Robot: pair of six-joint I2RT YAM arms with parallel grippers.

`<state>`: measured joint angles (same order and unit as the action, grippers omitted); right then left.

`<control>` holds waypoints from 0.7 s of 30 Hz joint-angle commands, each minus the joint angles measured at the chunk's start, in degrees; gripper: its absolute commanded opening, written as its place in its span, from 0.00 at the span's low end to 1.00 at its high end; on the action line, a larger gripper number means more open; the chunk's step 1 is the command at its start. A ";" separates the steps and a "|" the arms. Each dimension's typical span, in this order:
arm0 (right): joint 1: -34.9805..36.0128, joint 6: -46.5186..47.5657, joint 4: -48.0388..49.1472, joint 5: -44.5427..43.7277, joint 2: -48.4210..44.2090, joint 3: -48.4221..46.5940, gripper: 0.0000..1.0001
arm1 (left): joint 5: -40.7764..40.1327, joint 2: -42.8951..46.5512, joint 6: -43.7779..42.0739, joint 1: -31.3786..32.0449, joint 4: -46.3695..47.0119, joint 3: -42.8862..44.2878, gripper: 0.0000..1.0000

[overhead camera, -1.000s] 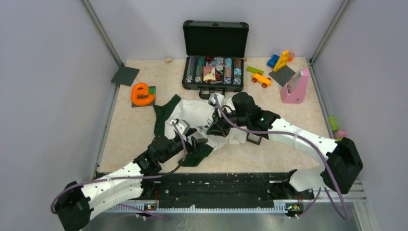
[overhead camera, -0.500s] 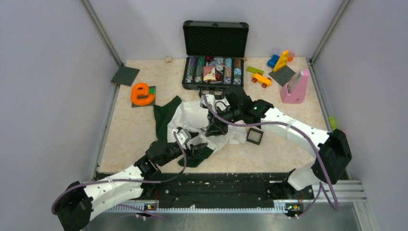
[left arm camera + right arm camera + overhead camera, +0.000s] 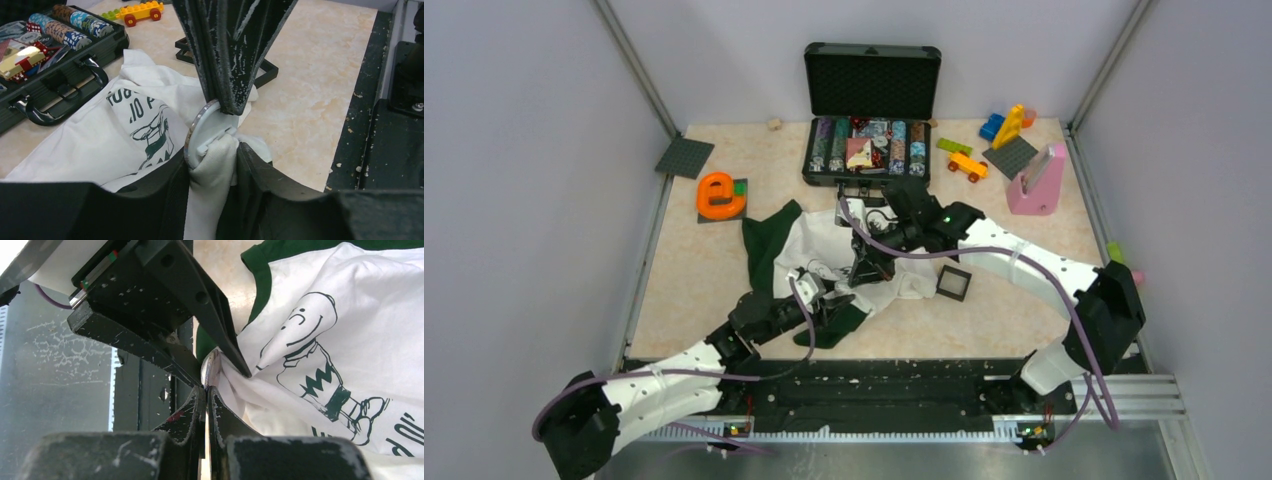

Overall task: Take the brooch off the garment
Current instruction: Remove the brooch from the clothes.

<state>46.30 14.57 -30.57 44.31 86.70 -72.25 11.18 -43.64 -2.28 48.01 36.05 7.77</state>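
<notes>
The garment [image 3: 824, 235] is a white T-shirt with green trim and a cartoon print, crumpled mid-table. The brooch [image 3: 212, 131] shows as a round disc with a white back, a clasp and a metallic rim, standing on edge in a raised fold. My right gripper [image 3: 206, 388] is shut on its upper rim [image 3: 211, 367]; in the left wrist view its dark fingers [image 3: 225, 60] come down from above. My left gripper [image 3: 212, 160] is closing on the bunched white cloth just under the disc. In the top view both grippers [image 3: 829, 300] [image 3: 864, 268] meet over the shirt.
An open black case of poker chips [image 3: 871, 150] stands behind the shirt. An orange letter "e" [image 3: 719, 195] lies at the left, a small black square frame [image 3: 953, 283] at the shirt's right. A toy car [image 3: 967, 165], blocks [image 3: 1009, 125] and a pink stand [image 3: 1036, 182] sit at the back right.
My left jaws have narrowed onto the fold of cloth. The right arm has drawn in towards the case, its gripper staying shut at the fold.
</notes>
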 commanded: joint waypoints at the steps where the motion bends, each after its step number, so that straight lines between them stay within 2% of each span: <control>1: -0.39 0.99 -0.24 1.90 0.24 -3.60 0.00 | 1.92 -0.71 -1.76 0.00 3.85 1.43 0.37; 4: -0.38 0.23 1.20 1.73 0.04 -2.94 0.12 | 1.72 -0.77 -1.65 -0.02 3.65 1.50 0.25; 6: -0.36 -1.23 4.41 1.55 -1.11 -1.03 0.29 | 1.04 -0.59 -0.89 0.02 3.88 1.53 0.14; 8: -0.38 -3.38 8.86 0.72 -2.96 2.61 0.39 | -0.62 0.06 1.16 -0.01 3.82 1.47 0.08; 13: -1.34 -8.72 20.66 -0.96 -7.27 9.90 0.41 | -4.14 2.12 6.56 -0.02 5.40 0.74 0.03; 18: -2.88 -17.91 39.09 -4.25 -13.41 19.29 0.54 | -5.49 2.74 10.89 0.00 3.53 1.90 0.01; 21: -3.83 -22.53 46.69 -5.66 -16.07 24.12 0.57 | -6.14 2.37 14.89 -0.01 6.03 1.12 0.00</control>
<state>43.90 -0.34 -0.95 40.84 75.16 -51.99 6.57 -41.74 6.42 48.01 36.03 7.77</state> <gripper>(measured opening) 0.552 0.125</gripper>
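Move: The brooch, still clipped to bunched shirt cloth, sits just off both sets of fingertips: from the left hand about 1 cm ahead, 1 cm right and 1 cm up; from the right hand some 2 cm left, level ahead, 1 cm lower. From the left hand, the near green sleeve lies roughly 8 cm back, 2 cm left and 9 cm below, the case handle about 20 cm ahead, 3 cm right, and the empty black frame some 21 cm right, 2 cm ahead, both about 9 cm lower. The left hand, its half-open fingers already astride the brooch and cloth, stays nearly in place and shuts them on the brooch's lower edge and the white cloth behind it, then raises the pinch about 1.5 cm while rolling some 10 degrees. Once the left has closed, the right fingers open to about half and let go of the brooch, and that hand backs off roughly 1.5 cm to the right, with a little forward and up, its fingertips swinging upward and forward. ##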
